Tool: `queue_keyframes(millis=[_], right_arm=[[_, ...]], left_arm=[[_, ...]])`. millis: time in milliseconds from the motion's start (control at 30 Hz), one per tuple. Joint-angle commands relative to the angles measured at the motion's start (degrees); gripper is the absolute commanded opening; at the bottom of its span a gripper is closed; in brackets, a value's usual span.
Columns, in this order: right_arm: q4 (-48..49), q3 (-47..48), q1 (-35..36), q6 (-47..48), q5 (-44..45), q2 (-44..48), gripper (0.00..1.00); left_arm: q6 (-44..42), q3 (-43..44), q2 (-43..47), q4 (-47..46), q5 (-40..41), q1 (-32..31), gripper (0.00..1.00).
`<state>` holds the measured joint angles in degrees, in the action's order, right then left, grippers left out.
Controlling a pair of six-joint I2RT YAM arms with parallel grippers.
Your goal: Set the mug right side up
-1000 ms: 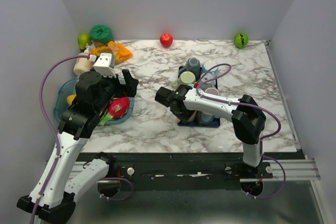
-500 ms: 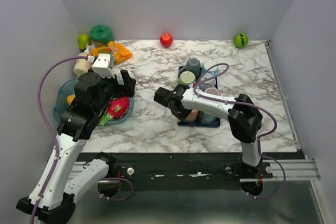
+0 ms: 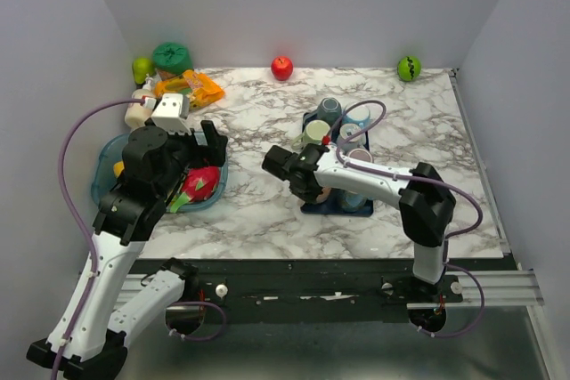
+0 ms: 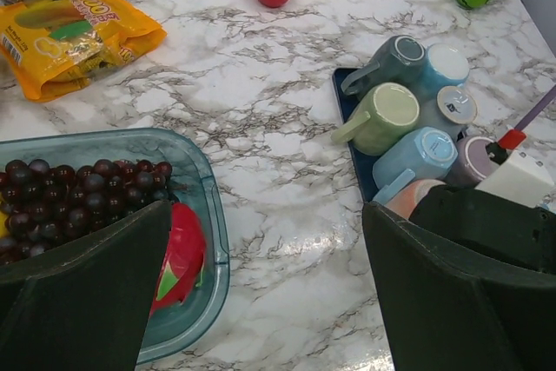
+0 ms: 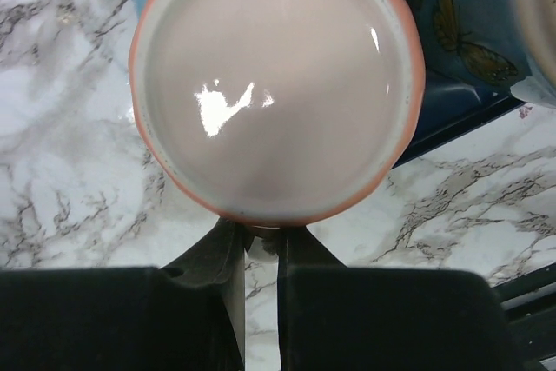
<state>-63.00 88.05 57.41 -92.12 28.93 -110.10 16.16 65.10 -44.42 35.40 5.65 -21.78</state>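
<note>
A salmon-orange mug (image 5: 274,84) with a pale underside fills the right wrist view, its bottom turned toward the camera. My right gripper (image 5: 261,245) is shut on its handle at the near left corner of the dark blue tray (image 3: 312,208). In the top view the mug (image 3: 327,195) is mostly hidden under the right gripper (image 3: 298,175). It also shows in the left wrist view (image 4: 408,198). My left gripper (image 3: 212,141) is open and empty, above the marble between the bowl and the tray.
The tray holds several other mugs lying together: dark teal (image 3: 328,111), green (image 3: 315,133), light blue (image 3: 358,117). A teal bowl (image 3: 102,175) with grapes and a dragon fruit (image 3: 200,182) stands at the left. A snack bag (image 3: 191,88), an apple (image 3: 281,67) and a green ball (image 3: 409,68) lie at the back.
My right gripper has shifted slightly with the mug at the tray's near left corner. My left gripper has drawn back a little toward the left.
</note>
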Motion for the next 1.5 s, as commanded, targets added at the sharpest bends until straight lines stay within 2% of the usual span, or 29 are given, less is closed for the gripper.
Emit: queue_keyframes(millis=[0, 133, 267, 433, 533, 700, 800, 967, 1200, 1267, 1467], right_arm=[[8.07, -0.51, 0.95, 7.11, 6.57, 7.88, 0.0], [10.17, -1.12, 2.09, 11.32, 8.25, 13.32, 0.01], [21.65, -4.99, 2.8, 20.2, 7.29, 21.05, 0.01], [35.82, -9.56, 2.71, 34.51, 4.56, 30.19, 0.0], [43.3, -10.09, 2.71, 41.63, 2.54, 32.49, 0.0], [54.91, -11.76, 2.8, 49.13, -2.37, 37.41, 0.0], [56.32, -10.19, 2.8, 49.75, -3.78, 38.38, 0.0], [59.57, -8.42, 2.8, 48.26, -7.91, 38.82, 0.0], [62.48, -7.81, 2.8, 46.33, -13.1, 40.05, 0.0], [64.56, -8.24, 2.8, 45.97, -14.07, 40.67, 0.0], [67.65, -10.18, 2.8, 45.01, -16.18, 42.78, 0.0]], left_arm=[[1.85, 0.46, 0.83, 0.2, 0.94, -0.11, 0.99], [2.99, 0.82, 0.57, 0.72, -0.55, -0.1, 0.99], [4.31, 1.25, -0.13, 1.25, -3.8, -0.11, 0.99], [6.24, 2.66, -1.45, 0.55, -12.13, -0.11, 0.99], [8.44, 3.36, -2.5, -0.85, -16.45, -0.11, 0.99], [13.97, 2.41, -3.12, -5.68, -27.52, -0.19, 0.99], [19.15, -0.4, -2.77, -12.61, -35.32, -0.19, 0.99], [30.13, -5.42, -2.51, -26.24, -43.17, -0.11, 0.98], [36.47, -7.53, -2.86, -33.9, -43.36, -0.11, 0.88], [37.8, -7.88, -2.86, -36.61, -42.83, -0.19, 0.8], [44.21, -10.43, -3.03, -45.76, -43.88, -0.19, 0.7]])
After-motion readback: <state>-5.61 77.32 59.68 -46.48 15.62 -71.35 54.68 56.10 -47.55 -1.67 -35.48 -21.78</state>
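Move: The upside-down pink mug is already pinched by its handle in my right hand; its body sits about 4 cm ahead of my right fingers and 4 cm to their right, at about their height. The open left gripper, where I bring it, waits 21 cm to the left of my right fingers, 26 cm up and 1 cm ahead. From my left hand the mug is some 25 cm right, 4 cm ahead, 27 cm below. The butterfly mug stands 8 cm to the pink mug's right, the light-blue mug 8 cm beyond it. I keep the handle pinched and hoist the mug straight up out of the tray with my right hand, about 34 cm, drifting slightly left, while the wrist swings round through roughly 80 degrees so the fingers come up from pointing down to aim leftward. My left hand swings right to meet it, then rises, turning clockwise and rolling its right side up, its fingers part-closing just short of the handle. ##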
